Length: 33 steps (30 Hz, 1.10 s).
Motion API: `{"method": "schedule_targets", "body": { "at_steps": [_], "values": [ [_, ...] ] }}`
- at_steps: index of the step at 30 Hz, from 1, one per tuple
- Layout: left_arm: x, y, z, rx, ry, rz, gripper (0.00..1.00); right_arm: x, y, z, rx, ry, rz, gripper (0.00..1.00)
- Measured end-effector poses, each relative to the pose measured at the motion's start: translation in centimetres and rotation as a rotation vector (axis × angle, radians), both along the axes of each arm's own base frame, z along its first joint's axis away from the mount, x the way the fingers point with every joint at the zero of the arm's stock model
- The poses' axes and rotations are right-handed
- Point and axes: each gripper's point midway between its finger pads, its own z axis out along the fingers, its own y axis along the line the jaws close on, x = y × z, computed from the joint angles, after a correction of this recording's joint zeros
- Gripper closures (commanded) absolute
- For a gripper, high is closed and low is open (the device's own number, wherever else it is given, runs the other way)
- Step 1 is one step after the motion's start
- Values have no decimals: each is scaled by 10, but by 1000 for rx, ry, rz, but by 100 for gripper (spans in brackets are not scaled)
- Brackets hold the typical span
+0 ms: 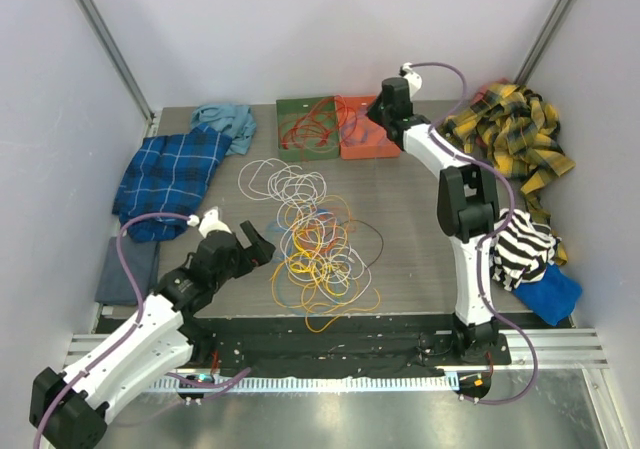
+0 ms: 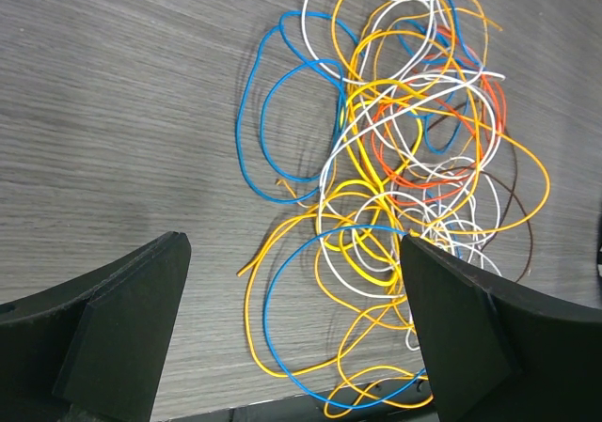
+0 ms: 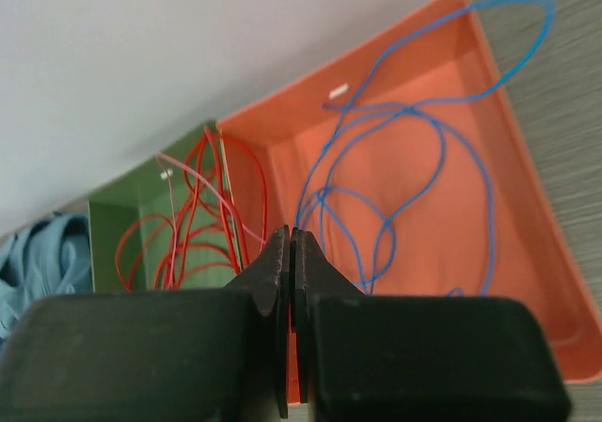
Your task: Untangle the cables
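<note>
The cables (image 1: 315, 244) lie in a loose tangle of yellow, orange, white, blue and red loops mid-table, with a white coil (image 1: 280, 181) just behind. My left gripper (image 1: 250, 241) hovers at the tangle's left edge, open wide; in the left wrist view its gripper (image 2: 292, 243) frames a blue and a yellow loop (image 2: 282, 337) of the cables (image 2: 404, 159). My right gripper (image 1: 380, 111) hangs over the orange tray (image 1: 365, 149), shut (image 3: 293, 234). A blue cable (image 3: 414, 149) lies in the tray (image 3: 546, 281); one strand runs down behind the tips. Red cables (image 3: 188, 225) fill the green tray (image 1: 285, 114).
A blue plaid cloth (image 1: 172, 174) and a light blue cloth (image 1: 225, 119) lie at the left, a grey cloth (image 1: 125, 269) at the front left. At the right are a yellow plaid cloth (image 1: 515, 129), a striped cloth (image 1: 522, 247) and a blue cloth (image 1: 550, 294).
</note>
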Motion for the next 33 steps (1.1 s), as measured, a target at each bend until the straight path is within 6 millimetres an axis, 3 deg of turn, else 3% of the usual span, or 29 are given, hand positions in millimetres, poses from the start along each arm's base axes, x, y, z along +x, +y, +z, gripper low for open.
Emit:
{"method": "schedule_targets", "body": {
  "at_steps": [6,14,19,24,33],
  "values": [
    [1,-1,-5,7,18,3,0,3,24,-42,6,70,63,99],
    [2,-2,-12,16,42,7,0,15,31,-82,40,135,93,99],
    [3,-2,-15,23,50,7,0,23,38,-87,66,131,116,99],
    [5,-4,-14,20,44,7,0,40,59,-77,121,82,182,99],
    [7,-5,-19,29,58,6,0,31,102,-60,147,42,294,99]
  ]
}}
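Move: The right hand hangs shut over the front half of the orange box. The red cable loops spilling across the wall from the green box are about 8 cm to its left, 4 cm ahead and 8 cm below. The blue cable lies in the orange box roughly 5 cm ahead and 13 cm down, and the green box's middle some 16 cm left and 3 cm ahead. From the left hand the red loops are about 40 cm ahead and 18 cm to the right. With its fingers kept shut and empty, the right hand first drops nearly 9 cm towards the orange box, easing a few centimetres left and forward as it sinks. It then sweeps another 6 to 7 cm left towards the wall between the boxes and the red loops, rising about 3 cm and turning some 15 degrees counter-clockwise, its shut tips nudging the overhanging red cable towards the green box. ##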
